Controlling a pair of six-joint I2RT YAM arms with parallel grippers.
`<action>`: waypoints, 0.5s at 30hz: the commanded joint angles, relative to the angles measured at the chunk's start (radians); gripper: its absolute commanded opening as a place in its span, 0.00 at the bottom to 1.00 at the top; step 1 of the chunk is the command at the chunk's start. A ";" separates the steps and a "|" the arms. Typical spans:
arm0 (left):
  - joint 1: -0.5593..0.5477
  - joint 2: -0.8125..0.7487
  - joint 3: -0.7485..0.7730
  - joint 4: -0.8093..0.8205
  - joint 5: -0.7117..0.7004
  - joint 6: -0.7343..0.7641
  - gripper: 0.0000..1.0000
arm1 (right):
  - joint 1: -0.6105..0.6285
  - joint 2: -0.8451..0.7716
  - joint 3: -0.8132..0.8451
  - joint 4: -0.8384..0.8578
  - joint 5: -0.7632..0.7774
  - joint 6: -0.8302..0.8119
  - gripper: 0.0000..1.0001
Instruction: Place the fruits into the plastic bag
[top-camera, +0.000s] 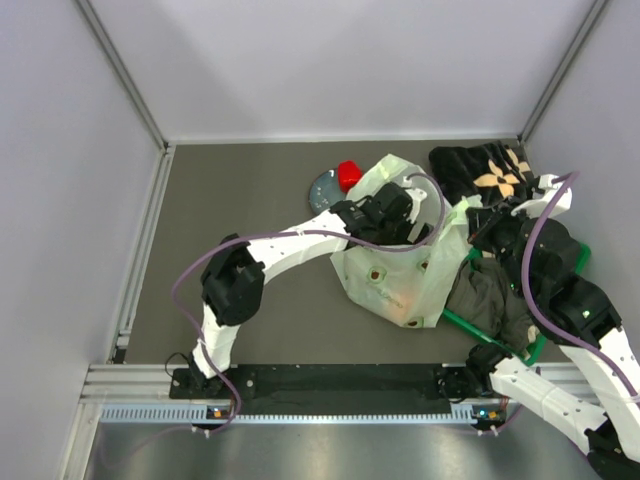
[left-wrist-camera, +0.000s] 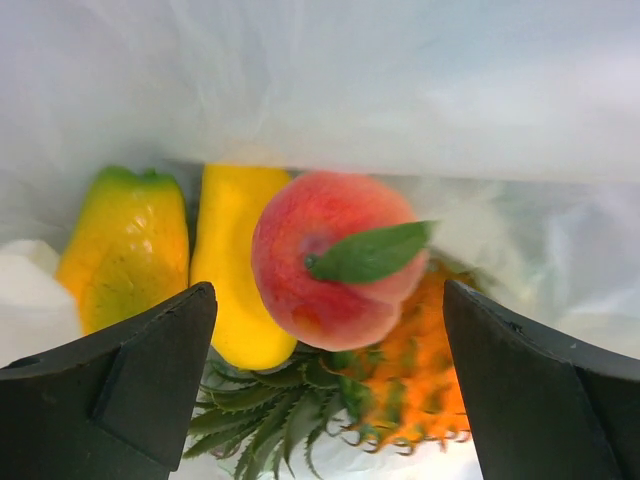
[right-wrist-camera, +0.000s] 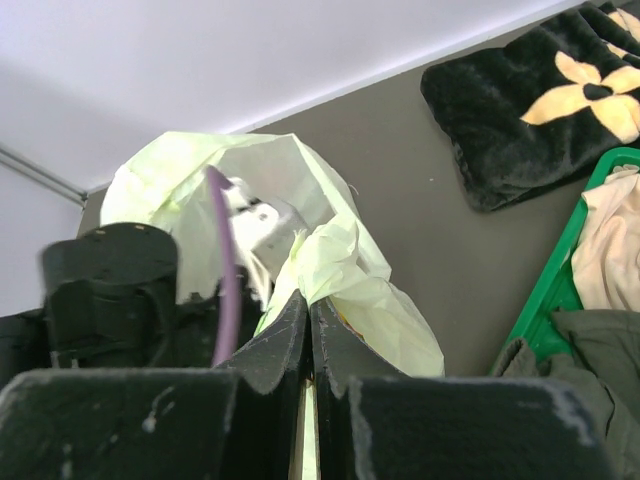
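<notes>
The plastic bag (top-camera: 395, 280) lies pale green at mid-table with its mouth held up. My left gripper (top-camera: 392, 212) reaches into that mouth and stands open (left-wrist-camera: 328, 296), touching nothing. Below it inside the bag lie a red-yellow peach with a green leaf (left-wrist-camera: 325, 262), a yellow piece (left-wrist-camera: 232, 270), a yellow-green mango (left-wrist-camera: 125, 250) and the orange pineapple (left-wrist-camera: 420, 370) with its spiky crown (left-wrist-camera: 265, 405). My right gripper (right-wrist-camera: 309, 305) is shut on the bag's rim (right-wrist-camera: 335, 255), at the bag's right side (top-camera: 468, 218). A red round fruit (top-camera: 348, 174) sits outside, behind the bag.
A small grey plate (top-camera: 323, 190) lies beside the red fruit. A dark flower-patterned cloth (top-camera: 485, 170) is at the back right. A green basket (top-camera: 495, 338) holding dark clothes sits right of the bag, under my right arm. Walls enclose the table.
</notes>
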 joint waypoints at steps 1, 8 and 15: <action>0.012 -0.120 0.005 0.118 -0.018 -0.048 0.99 | -0.009 0.000 0.002 0.014 -0.004 0.004 0.00; 0.038 -0.196 0.000 0.198 0.024 -0.114 0.99 | -0.009 -0.005 0.000 0.007 0.005 0.006 0.00; 0.121 -0.258 -0.043 0.371 0.182 -0.266 0.99 | -0.009 -0.008 -0.001 0.009 0.005 0.009 0.00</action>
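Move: The red fruit on the plate is the one left over: roughly 17 cm ahead of the empty left hand, 13 cm to its left and about 9 cm lower. The plate's middle is some 14 cm ahead and 16 cm to the left, about 12 cm down. Inside the bag the peach lies about 5 cm below this hand and 4 cm to its right, level fore and aft. From the right hand, the red fruit is around 21 cm ahead, 15 cm left and 31 cm below. Away from the peach and up through the plastic bag the left hand climbs quickly, some 13 cm, drifting about 3 cm forward, its fingers still wide open and empty. On the way the wrist swings the fingers up by roughly 20 degrees, so that they point more to the right and less down. The right hand stays still and keeps its pinch on the bag's rim. ##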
